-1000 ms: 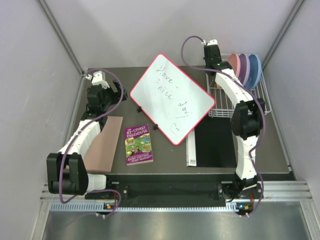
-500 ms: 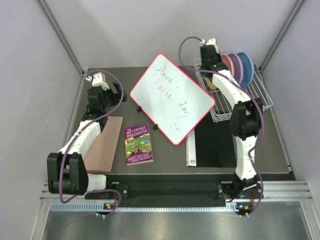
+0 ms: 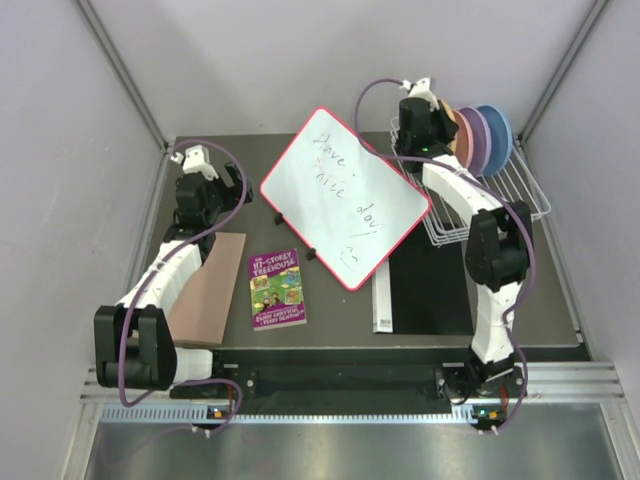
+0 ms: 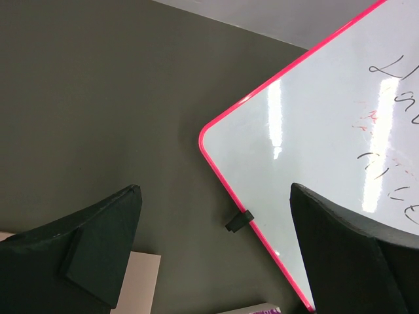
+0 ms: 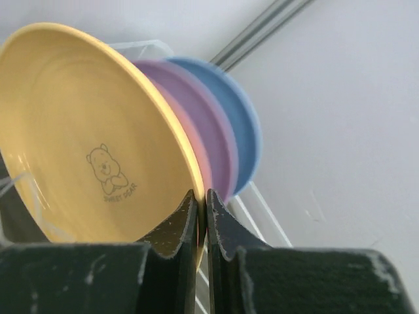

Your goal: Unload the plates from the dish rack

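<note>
Several plates stand on edge in the white wire dish rack (image 3: 495, 205) at the back right: yellow (image 5: 85, 131), pink (image 5: 198, 160), purple (image 5: 213, 131) and blue (image 5: 241, 124). My right gripper (image 5: 201, 198) is shut on the rim of the yellow plate (image 3: 452, 122), which bears a small bear print. The purple plate (image 3: 482, 140) and the blue plate (image 3: 500, 128) stand just behind it. The rack sits skewed, its near side swung out. My left gripper (image 4: 215, 190) is open and holds nothing, hovering over the table by the whiteboard's left corner; in the top view the left gripper (image 3: 225, 190) is at the back left.
A red-rimmed whiteboard (image 3: 345, 195) lies slanted in the middle, close to the rack's left side. A black mat (image 3: 430, 285) lies in front of the rack, with a white strip (image 3: 381, 300) beside it. A book (image 3: 277, 290) and a tan board (image 3: 210, 290) lie front left. Walls close in behind the rack.
My right gripper has shut on the yellow plate's rim. The rack and its plates have shifted left and turned askew. The left arm has stayed put.
</note>
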Available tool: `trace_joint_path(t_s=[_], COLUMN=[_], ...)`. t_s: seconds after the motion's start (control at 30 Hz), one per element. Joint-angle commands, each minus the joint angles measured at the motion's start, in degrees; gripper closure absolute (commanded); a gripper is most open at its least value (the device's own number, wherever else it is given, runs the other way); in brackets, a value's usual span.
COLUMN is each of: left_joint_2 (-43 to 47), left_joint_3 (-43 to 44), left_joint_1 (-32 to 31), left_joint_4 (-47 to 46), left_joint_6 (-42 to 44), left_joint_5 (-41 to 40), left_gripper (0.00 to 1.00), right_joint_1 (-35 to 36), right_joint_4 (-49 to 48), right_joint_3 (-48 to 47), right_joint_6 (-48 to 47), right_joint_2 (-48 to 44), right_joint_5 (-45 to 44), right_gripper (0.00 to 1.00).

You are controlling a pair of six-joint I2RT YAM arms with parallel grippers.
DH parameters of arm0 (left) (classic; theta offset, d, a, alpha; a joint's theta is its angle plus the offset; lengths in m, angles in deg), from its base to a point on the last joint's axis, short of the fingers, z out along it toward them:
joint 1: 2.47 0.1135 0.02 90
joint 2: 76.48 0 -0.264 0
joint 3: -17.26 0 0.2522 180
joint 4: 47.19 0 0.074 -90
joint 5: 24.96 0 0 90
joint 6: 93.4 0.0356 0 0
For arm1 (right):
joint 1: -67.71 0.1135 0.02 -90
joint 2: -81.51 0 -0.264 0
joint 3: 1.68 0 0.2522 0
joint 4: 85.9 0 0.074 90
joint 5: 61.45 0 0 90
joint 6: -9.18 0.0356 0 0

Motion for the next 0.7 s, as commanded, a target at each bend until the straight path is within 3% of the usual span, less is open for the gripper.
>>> trace_joint_path(t_s=[0.0,0.3,0.47,0.67], left_joint_2=[-0.34,-0.08,0.97,0.71], left_joint_3=[1.59,2.29,3.35,4.14], left_joint_1=[0.30,0.30,0.30,-0.05], left_joint_4=[-1.90,-2.24,-4.25,-11.28], left_joint_6=[-0.01,0.16,-0.98,-8.09], left_joint_5=[-0.92,1.43,7.50,22.53], left_gripper=[0.01,0.01,0.01,0.01], right_joint_1=[-0.08,-0.08,-0.69,-1.31], right_joint_4=[-13.52,-12.91,-1.33,16.70], right_joint_3=[-2.48,-2.57,-1.07,-0.55], right_joint_6=[-2.87,-2.44,9.60,22.08], right_joint_2=[-10.22,-9.86,-20.93,-32.10], right_joint_5=[-5.50,-5.24,5.28,23.57], right_gripper=[1.00,1.00,1.00,1.00])
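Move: The right fingers already grip the upper rim of the yellow plate, whose middle is about 7 cm below them. About 3 cm back, standing in the dish rack, are the pink plate some 5 cm to the right, the purple about 8 and the blue about 12, all roughly 8 cm lower. The rack's middle lies 12 cm back, 11 cm right and 15 cm down. From the left hand the yellow plate is roughly 48 cm right and 13 cm ahead. Keep the right fingers shut on the yellow plate's rim and lift it up out of the dish rack, about 14 cm in all with a brief pause partway, drawing back some 6 cm, mostly late. Tip the fingers up about 15 degrees, and late on roll the hand's left side up as much. Near the end swing the open, empty left gripper some 4 cm right, rising slightly and turning clockwise. ##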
